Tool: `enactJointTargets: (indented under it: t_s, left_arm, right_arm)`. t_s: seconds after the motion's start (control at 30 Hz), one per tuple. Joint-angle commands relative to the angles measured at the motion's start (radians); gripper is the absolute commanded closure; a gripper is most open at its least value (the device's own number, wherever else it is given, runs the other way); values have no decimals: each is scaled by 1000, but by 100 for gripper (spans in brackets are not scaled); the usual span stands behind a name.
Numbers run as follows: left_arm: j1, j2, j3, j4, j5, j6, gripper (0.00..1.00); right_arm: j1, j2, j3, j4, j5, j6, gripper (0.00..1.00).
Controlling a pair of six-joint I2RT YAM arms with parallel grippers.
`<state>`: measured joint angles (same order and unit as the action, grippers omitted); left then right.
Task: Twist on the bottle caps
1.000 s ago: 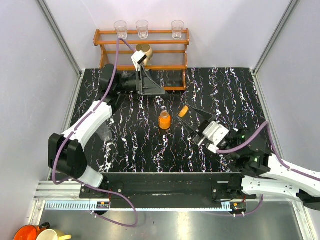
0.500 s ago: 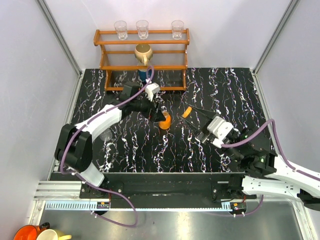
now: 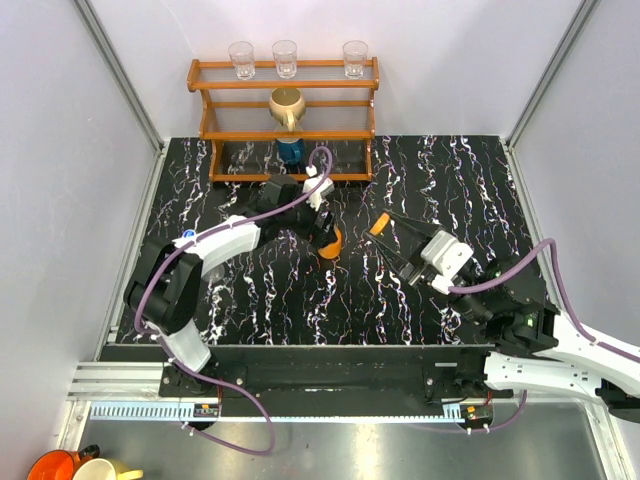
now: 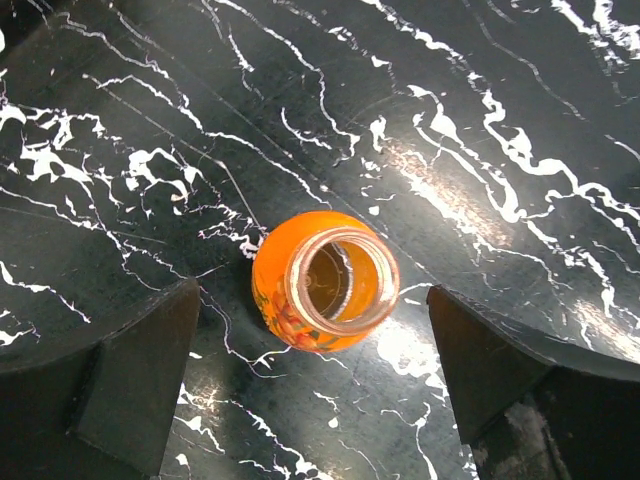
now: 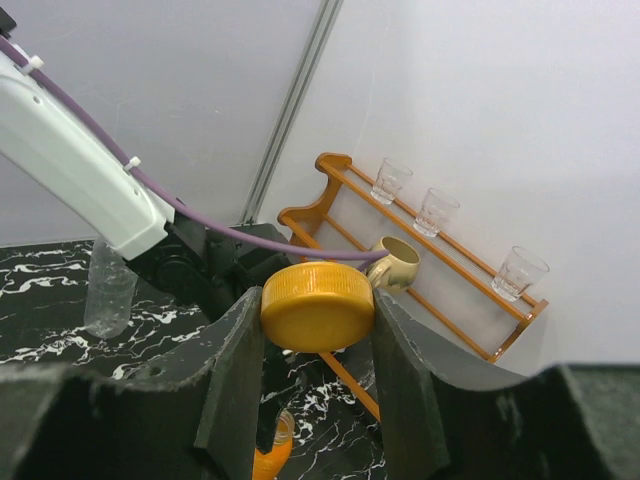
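A small orange bottle (image 4: 325, 280) stands upright and uncapped on the black marbled table (image 3: 300, 300). My left gripper (image 4: 315, 385) hangs over it, open wide, and the bottle sits just beyond and between the fingertips without touching them. From the top view the left gripper (image 3: 322, 228) partly covers the orange bottle (image 3: 334, 244). To the right of the bottle, my right gripper (image 3: 383, 228) is shut on an orange cap (image 5: 318, 305), held flat between both fingers (image 5: 235, 370) above the table. A clear bottle (image 5: 108, 290) stands at the table's left.
A wooden rack (image 3: 285, 100) stands against the back wall. It carries three clear glasses (image 3: 285, 56), a tan mug (image 3: 287, 103) and a dark blue container (image 3: 291, 150). Grey walls enclose the table on three sides.
My left arm swung from the rack down over the orange bottle, its gripper staying open. The right gripper shifted slightly with the orange cap still in it.
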<state>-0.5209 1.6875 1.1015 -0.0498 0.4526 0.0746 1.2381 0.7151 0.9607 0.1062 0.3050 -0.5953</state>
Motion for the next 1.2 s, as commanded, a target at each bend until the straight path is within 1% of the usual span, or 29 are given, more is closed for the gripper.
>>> enactJointTargets:
  t_s: [0.0, 0.13, 0.23, 0.27, 0.47, 0.5, 0.53, 0.7, 0.73, 0.8, 0.9, 0.93, 0.97, 1.0, 1.03, 1.1, 1.13, 1.17]
  left_arm:
    - [-11, 34, 37, 85, -61, 5, 1]
    - [-19, 57, 43, 102, -52, 1, 1]
    - [-21, 73, 61, 105, -46, -10, 12]
    - [-24, 81, 64, 108, -48, -10, 21]
    - [-45, 95, 92, 104, -63, -12, 35]
    - [-48, 94, 95, 100, -66, -7, 41]
    - [-51, 97, 98, 94, -71, 2, 44]
    - [-76, 109, 133, 18, -118, 34, 54]
    - [-80, 107, 132, 8, -129, 42, 58]
    - [-90, 104, 132, -16, -141, 47, 61]
    - [-108, 92, 132, -41, -178, 70, 70]
    - [-126, 93, 144, -91, -204, 97, 77]
    - [-140, 97, 185, -125, -233, 114, 80]
    - [-158, 104, 213, -168, -259, 158, 82]
    - [-188, 112, 243, -262, -296, 174, 83]
    - [-223, 170, 358, -381, -313, 215, 85]
    - [-253, 194, 395, -489, -307, 227, 85]
    - [-270, 246, 459, -537, -304, 238, 87]
  right_arm:
    - [11, -22, 18, 7, 39, 17, 55]
    - [11, -29, 10, 9, 46, 19, 55]
    - [11, -32, 6, 6, 51, 29, 55]
    - [12, -34, 6, 3, 51, 34, 55]
    - [11, -43, 1, -13, 59, 54, 55]
    - [11, -43, 1, -17, 60, 57, 55]
    - [11, -43, 3, -19, 60, 58, 56]
    - [11, -48, 12, -36, 66, 69, 56]
    - [11, -49, 15, -39, 68, 71, 56]
    - [11, -52, 16, -43, 72, 74, 57]
    - [11, -59, 16, -48, 77, 80, 57]
    - [11, -59, 16, -49, 78, 83, 57]
    - [11, -59, 19, -53, 79, 91, 57]
    - [11, -59, 21, -56, 79, 94, 57]
    - [11, -59, 21, -54, 79, 100, 57]
    - [11, -60, 21, -56, 80, 109, 57]
    - [11, -63, 21, -54, 80, 112, 57]
    - [11, -60, 23, -56, 83, 114, 57]
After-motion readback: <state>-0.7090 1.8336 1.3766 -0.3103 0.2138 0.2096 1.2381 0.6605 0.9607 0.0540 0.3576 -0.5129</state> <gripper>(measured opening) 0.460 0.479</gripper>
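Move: The orange bottle's open mouth is already between the left hand's wide-open fingers: its middle is about 3 cm to the right, 1 cm ahead and 3 cm below. From this hand, the clear bottle stands some 25 cm left and 4 cm back at about its height; the wooden shelf is roughly 24 cm ahead, 7 cm left and 10 cm higher. From the right hand, holding the orange cap high up, the orange bottle is about 18 cm forward, 11 cm left and 36 cm below. Down about 2 cm first, then rightward onto the orange bottle, the left hand closes its fingers from wide open to about half and pinches it near the top. Keeping that grip it carries on right, some 5 cm in all, drawing back slightly at the end as the fingers tip about 15 degrees steeper. The right hand keeps hold of the orange cap, easing 2 cm right. ##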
